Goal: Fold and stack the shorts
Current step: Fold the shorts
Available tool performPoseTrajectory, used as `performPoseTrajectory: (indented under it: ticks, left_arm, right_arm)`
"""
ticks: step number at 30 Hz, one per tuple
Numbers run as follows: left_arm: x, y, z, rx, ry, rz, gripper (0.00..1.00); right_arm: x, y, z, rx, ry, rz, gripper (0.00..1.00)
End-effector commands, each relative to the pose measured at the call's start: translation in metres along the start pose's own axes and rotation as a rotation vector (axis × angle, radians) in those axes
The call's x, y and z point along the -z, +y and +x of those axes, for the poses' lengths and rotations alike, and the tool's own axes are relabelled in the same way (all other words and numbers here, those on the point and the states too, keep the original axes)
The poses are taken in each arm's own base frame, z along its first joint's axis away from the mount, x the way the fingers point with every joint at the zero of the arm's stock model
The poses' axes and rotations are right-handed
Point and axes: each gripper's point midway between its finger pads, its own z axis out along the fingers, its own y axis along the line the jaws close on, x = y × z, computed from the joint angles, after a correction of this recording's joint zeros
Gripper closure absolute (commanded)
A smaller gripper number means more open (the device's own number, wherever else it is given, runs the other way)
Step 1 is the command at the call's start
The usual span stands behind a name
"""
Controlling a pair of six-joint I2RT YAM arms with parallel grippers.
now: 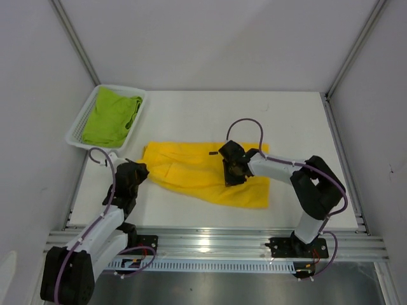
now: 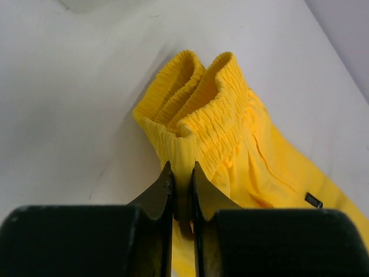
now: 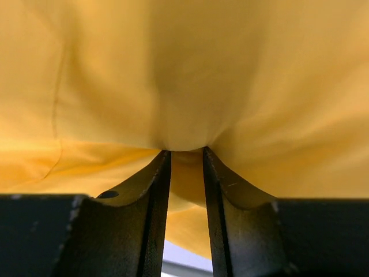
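Note:
The yellow shorts [image 1: 191, 173] lie spread across the middle of the table, waistband to the left, with a small dark label [image 1: 213, 153] near the far edge. My left gripper [image 1: 141, 171] is shut on a fold of the gathered waistband [image 2: 199, 109]; the cloth stands pinched between its fingertips [image 2: 183, 173]. My right gripper [image 1: 233, 171] presses down on the middle of the shorts and is opening. The lime green shorts [image 1: 112, 116] lie in the basket.
A white mesh basket [image 1: 75, 134] stands at the far left corner of the table, close to the left arm. Walls enclose the table on the left, back and right. A metal rail [image 1: 210, 240] runs along the near edge.

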Motion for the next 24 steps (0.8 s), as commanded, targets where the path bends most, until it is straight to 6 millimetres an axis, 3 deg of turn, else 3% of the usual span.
performPoseTrajectory:
  ticks: [1, 5, 7, 9, 10, 12, 19, 21, 23, 24]
  left_arm:
    - [0.009, -0.004, 0.001, 0.052, -0.002, 0.051, 0.87]
    - [0.019, 0.0, 0.02, 0.074, 0.037, 0.092, 0.81]
    - [0.022, 0.007, 0.032, 0.078, 0.056, 0.103, 0.7]
    - [0.025, 0.013, 0.037, 0.066, 0.068, 0.1, 0.5]
    - [0.026, 0.013, 0.037, 0.06, 0.068, 0.1, 0.26]
    - [0.029, 0.012, 0.033, 0.042, 0.068, 0.097, 0.03]
    - [0.035, 0.004, 0.022, -0.008, 0.11, 0.068, 0.01]
    - [0.033, -0.004, 0.023, -0.024, 0.128, 0.114, 0.01]
    - [0.025, -0.011, 0.009, -0.001, 0.101, 0.17, 0.01]
    - [0.028, -0.02, 0.013, -0.01, 0.149, 0.236, 0.01]
  right_arm:
    - [-0.006, -0.079, 0.002, 0.123, 0.1, 0.286, 0.68]
    - [-0.006, -0.093, -0.027, 0.127, 0.085, 0.287, 0.64]
    - [-0.003, -0.094, -0.035, 0.128, 0.066, 0.281, 0.55]
    - [0.006, -0.089, -0.046, 0.131, 0.025, 0.263, 0.44]
    - [0.009, -0.087, -0.05, 0.127, 0.011, 0.251, 0.4]
    - [0.021, -0.076, -0.06, 0.11, -0.026, 0.192, 0.38]
    - [0.054, -0.029, -0.085, 0.062, -0.15, -0.043, 0.38]
    - [0.06, -0.016, -0.087, 0.054, -0.16, -0.113, 0.37]
    - [0.068, 0.001, -0.091, 0.062, -0.173, -0.191, 0.36]
    - [0.069, 0.008, -0.089, 0.067, -0.161, -0.234, 0.36]
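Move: My right fingertips are down on the yellow shorts. The middle of the shorts is about 8 cm to their left and 3 cm ahead, their black label some 10 cm ahead and 6 cm left, and their right end about 14 cm to the right and 2 cm farther out. My left hand, some 8 cm above the table, still pinches the waistband, whose middle lies about 4 cm ahead, 1 cm right and 5 cm lower; the basket is about 20 cm ahead and 14 cm left. With my right fingers low on the cloth I sweep about 7 cm right and 6 cm forward towards the right end, spread them wider, then lift off some 6 cm, drifting back left. Meanwhile my left hand draws back about 4 cm, dips about 3 cm and opens wide, letting go of the waistband, then eases up slightly. ##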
